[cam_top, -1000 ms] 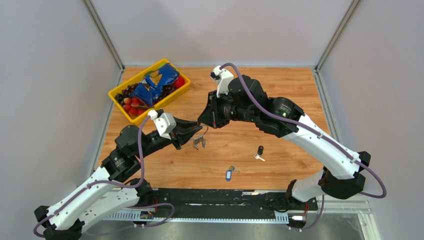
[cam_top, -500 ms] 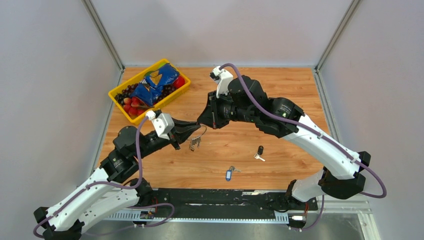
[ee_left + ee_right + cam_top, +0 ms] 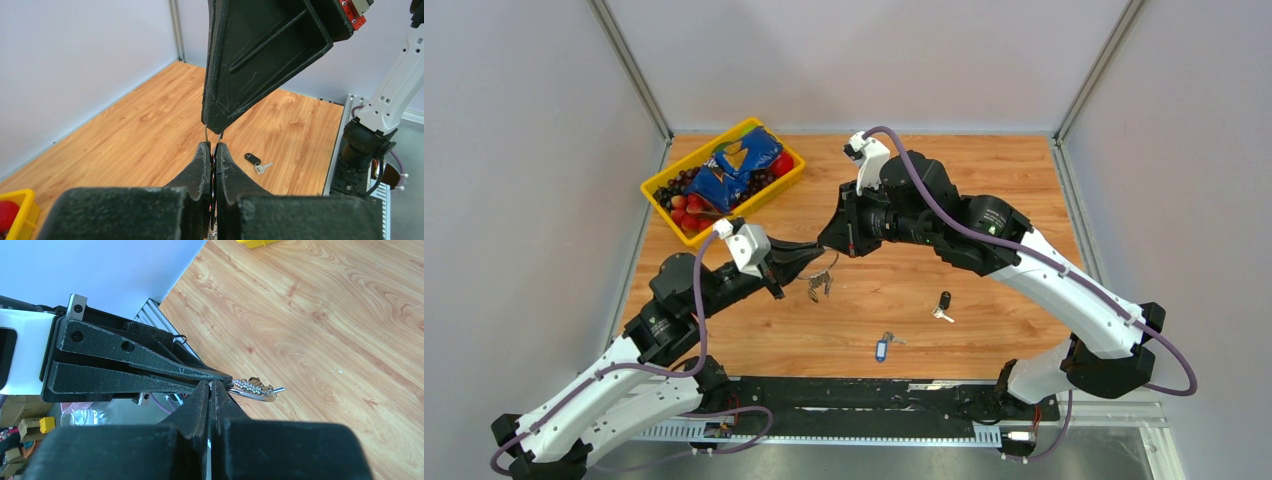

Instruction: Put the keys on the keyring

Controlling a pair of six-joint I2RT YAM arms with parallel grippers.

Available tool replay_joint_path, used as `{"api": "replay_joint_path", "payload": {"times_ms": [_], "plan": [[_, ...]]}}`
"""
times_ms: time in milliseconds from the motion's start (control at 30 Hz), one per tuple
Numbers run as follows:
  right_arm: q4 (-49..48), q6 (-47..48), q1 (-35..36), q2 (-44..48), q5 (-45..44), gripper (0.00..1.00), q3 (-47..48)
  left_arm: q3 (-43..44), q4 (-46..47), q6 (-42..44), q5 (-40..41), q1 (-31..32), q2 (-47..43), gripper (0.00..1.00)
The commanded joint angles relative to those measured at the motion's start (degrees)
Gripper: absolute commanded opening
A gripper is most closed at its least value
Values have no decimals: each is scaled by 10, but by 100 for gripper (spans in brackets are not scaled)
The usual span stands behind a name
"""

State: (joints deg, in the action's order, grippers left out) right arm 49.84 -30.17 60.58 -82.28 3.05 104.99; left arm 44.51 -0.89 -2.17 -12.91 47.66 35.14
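Observation:
The keyring [image 3: 827, 266] is a thin silver wire ring held above the table between both grippers, with a cluster of small keys [image 3: 819, 286] hanging from it. My left gripper [image 3: 822, 262] is shut on the ring; in the left wrist view its tips [image 3: 212, 145] pinch the wire [image 3: 206, 134]. My right gripper [image 3: 829, 248] meets it from above and is shut on the ring's top [image 3: 211, 384]; the ring and keys [image 3: 252, 388] stick out beside it. A key with a black head [image 3: 943, 303] and a key with a blue tag [image 3: 882, 348] lie loose on the table.
A yellow bin [image 3: 664, 217] with a blue bag and red and dark fruit stands at the back left. The black-headed key also shows in the left wrist view [image 3: 257, 162]. Grey walls enclose the wooden table on three sides.
The hanging keys swung a little left and back. The right gripper stays shut on the ring, the left has closed on it, and both have hardly moved.

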Motion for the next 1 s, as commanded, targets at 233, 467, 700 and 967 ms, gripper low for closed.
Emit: {"api": "replay_joint_path", "payload": {"times_ms": [233, 467, 700, 967], "plan": [[-29, -6, 6, 15, -3, 0, 2, 16, 18, -17, -12, 2, 5, 13], [-29, -7, 6, 15, -2, 0, 3, 15, 16, -10, -10, 2, -1, 27], [-29, -9, 7, 14, -2, 0, 4, 14, 17, -7, -8, 2, -5, 35], [-29, -8, 8, 12, -1, 0, 7, 14, 19, -6, -10, 3, -9, 39]]}}
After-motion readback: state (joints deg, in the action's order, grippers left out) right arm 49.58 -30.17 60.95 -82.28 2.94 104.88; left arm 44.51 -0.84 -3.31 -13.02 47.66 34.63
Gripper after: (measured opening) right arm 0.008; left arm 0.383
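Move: The keyring's middle lies about 3 cm below the left fingertips and 1 cm back; its upper part is already pinched there, and its bunch of keys hangs about 6 cm below and 2 cm back. On the table some 36 cm below, the black-fob key lies about 20 cm to the left hand's right, level with it, and the blue-tag key about 10 cm right and 7 cm back. From the right fingertips, still holding the ring's top, its middle is about 4 cm below and 1 cm back. The left hand stays in place beside the right fingertips, within about half a centimetre and with hardly any turn, and spreads its fingers from nearly shut to roughly 40% open, letting go of the keyring so that one finger stands clear on each side of it. The right hand holds still, its shut fingers keeping their pinch on the top of the ring. ##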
